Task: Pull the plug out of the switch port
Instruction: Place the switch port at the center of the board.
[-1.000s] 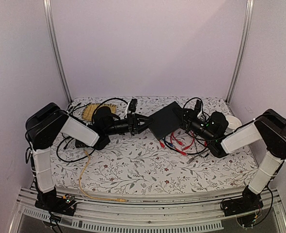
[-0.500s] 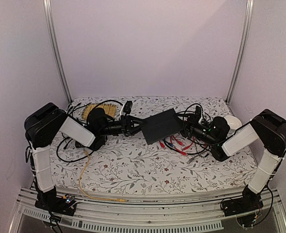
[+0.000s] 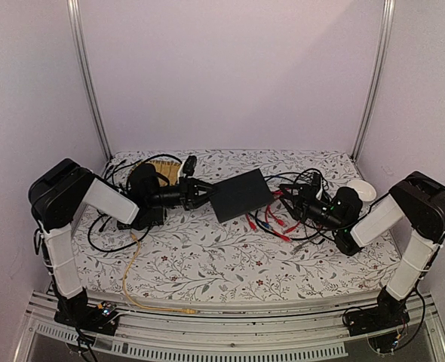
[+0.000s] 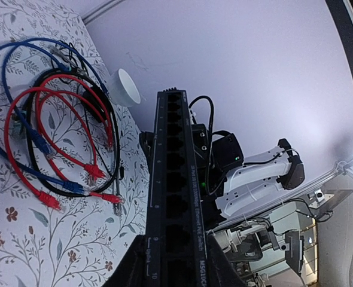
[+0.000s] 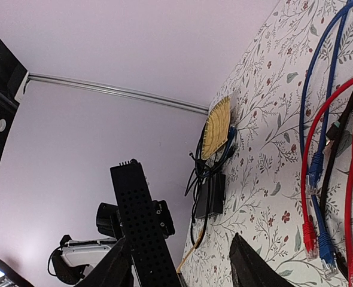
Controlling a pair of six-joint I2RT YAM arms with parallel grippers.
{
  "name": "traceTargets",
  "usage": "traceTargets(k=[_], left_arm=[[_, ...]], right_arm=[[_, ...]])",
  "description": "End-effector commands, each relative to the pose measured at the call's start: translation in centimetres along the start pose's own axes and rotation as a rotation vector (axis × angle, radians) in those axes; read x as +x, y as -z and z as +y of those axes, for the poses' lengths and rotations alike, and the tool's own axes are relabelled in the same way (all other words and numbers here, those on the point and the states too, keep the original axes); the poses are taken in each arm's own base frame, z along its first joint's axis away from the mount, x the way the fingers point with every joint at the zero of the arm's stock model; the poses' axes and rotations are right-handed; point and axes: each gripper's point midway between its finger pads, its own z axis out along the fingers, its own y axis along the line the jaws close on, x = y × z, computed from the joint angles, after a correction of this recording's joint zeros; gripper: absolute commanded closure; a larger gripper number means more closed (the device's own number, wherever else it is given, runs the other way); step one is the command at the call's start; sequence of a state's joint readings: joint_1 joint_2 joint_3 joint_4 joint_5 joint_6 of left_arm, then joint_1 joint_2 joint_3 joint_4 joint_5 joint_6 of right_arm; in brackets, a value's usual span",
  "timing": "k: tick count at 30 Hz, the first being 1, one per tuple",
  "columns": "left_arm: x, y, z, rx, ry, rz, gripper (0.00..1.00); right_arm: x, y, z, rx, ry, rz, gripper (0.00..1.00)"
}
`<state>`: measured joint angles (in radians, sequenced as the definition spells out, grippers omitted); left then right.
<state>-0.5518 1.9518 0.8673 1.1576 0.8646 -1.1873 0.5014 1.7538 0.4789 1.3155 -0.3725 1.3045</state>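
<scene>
My left gripper [image 3: 200,192] is shut on the left end of the flat black switch [image 3: 241,194], which it holds high above the cloth. In the left wrist view the switch's port row [image 4: 172,161] runs up between my fingers [image 4: 128,266]. The ports I see hold no plug. My right gripper [image 3: 292,202] stands open just right of the switch, apart from it. Its wrist view shows the switch's perforated edge [image 5: 137,215] beyond the left finger [image 5: 119,263]. Red cables [image 3: 275,222] and blue cables [image 4: 21,60] lie loose on the cloth, their plugs [image 5: 308,236] free.
A dark grey box [image 3: 128,222] with a yellow cable [image 3: 132,279] sits by the left arm, among black cable loops. A woven yellow mat [image 3: 143,170] lies at the back left. A white bowl [image 3: 362,188] sits at the back right. Walls close three sides.
My right gripper has opened and drawn back to the right, away from the switch. My left gripper has carried the switch leftward, and it now lies flatter.
</scene>
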Motion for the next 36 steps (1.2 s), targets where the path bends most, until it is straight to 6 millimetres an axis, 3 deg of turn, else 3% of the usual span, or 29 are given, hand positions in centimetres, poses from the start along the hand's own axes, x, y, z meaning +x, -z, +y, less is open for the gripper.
traceTargets(k=[1, 7, 18, 36], left_arm=[[-0.9, 0.9, -2.0, 0.019, -0.1, 0.013, 0.99], [0.5, 1.6, 1.0, -0.075, -0.053, 0.096, 0.99], [1.5, 2.5, 4.9, -0.221, -0.008, 0.182, 1.0], [1.4, 4.8, 8.3, -0.345, 0.151, 0.243, 1.0]], right_arm=[[-0.9, 0.8, 0.1, 0.015, 0.038, -0.037, 0.47], [-1.7, 1.1, 0.1, 0.049, 0.074, -0.06, 0.46], [-2.7, 1.0, 0.3, 0.072, 0.112, -0.063, 0.46], [-3.0, 0.7, 0.6, 0.059, 0.103, -0.051, 0.46]])
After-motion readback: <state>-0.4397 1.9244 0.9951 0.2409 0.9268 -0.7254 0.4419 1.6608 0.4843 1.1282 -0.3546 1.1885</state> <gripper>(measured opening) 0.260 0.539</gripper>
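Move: The left hand grips the left edge of the switch port, whose middle lies about 7 cm to its right. The spot at the board's centre is about 8 cm right, 2 cm ahead and 16 cm below. From that hand, the nearest red plug lies some 13 cm right and 4 cm ahead, the cable heap 23 cm right and 9 cm ahead, both on the table. From the empty right hand, the centre spot is roughly 17 cm left, 2 cm ahead and 14 cm below. Downward about 9 cm, fastest in the first half, the left hand lowers the switch port towards the middle of the board, drifting some 4 cm left as it sinks. It keeps its pinch while tipping its fingertips down by roughly 25 degrees, with the far side dipping too. The right hand, still open and empty, backs off 2–3 cm to its right. ##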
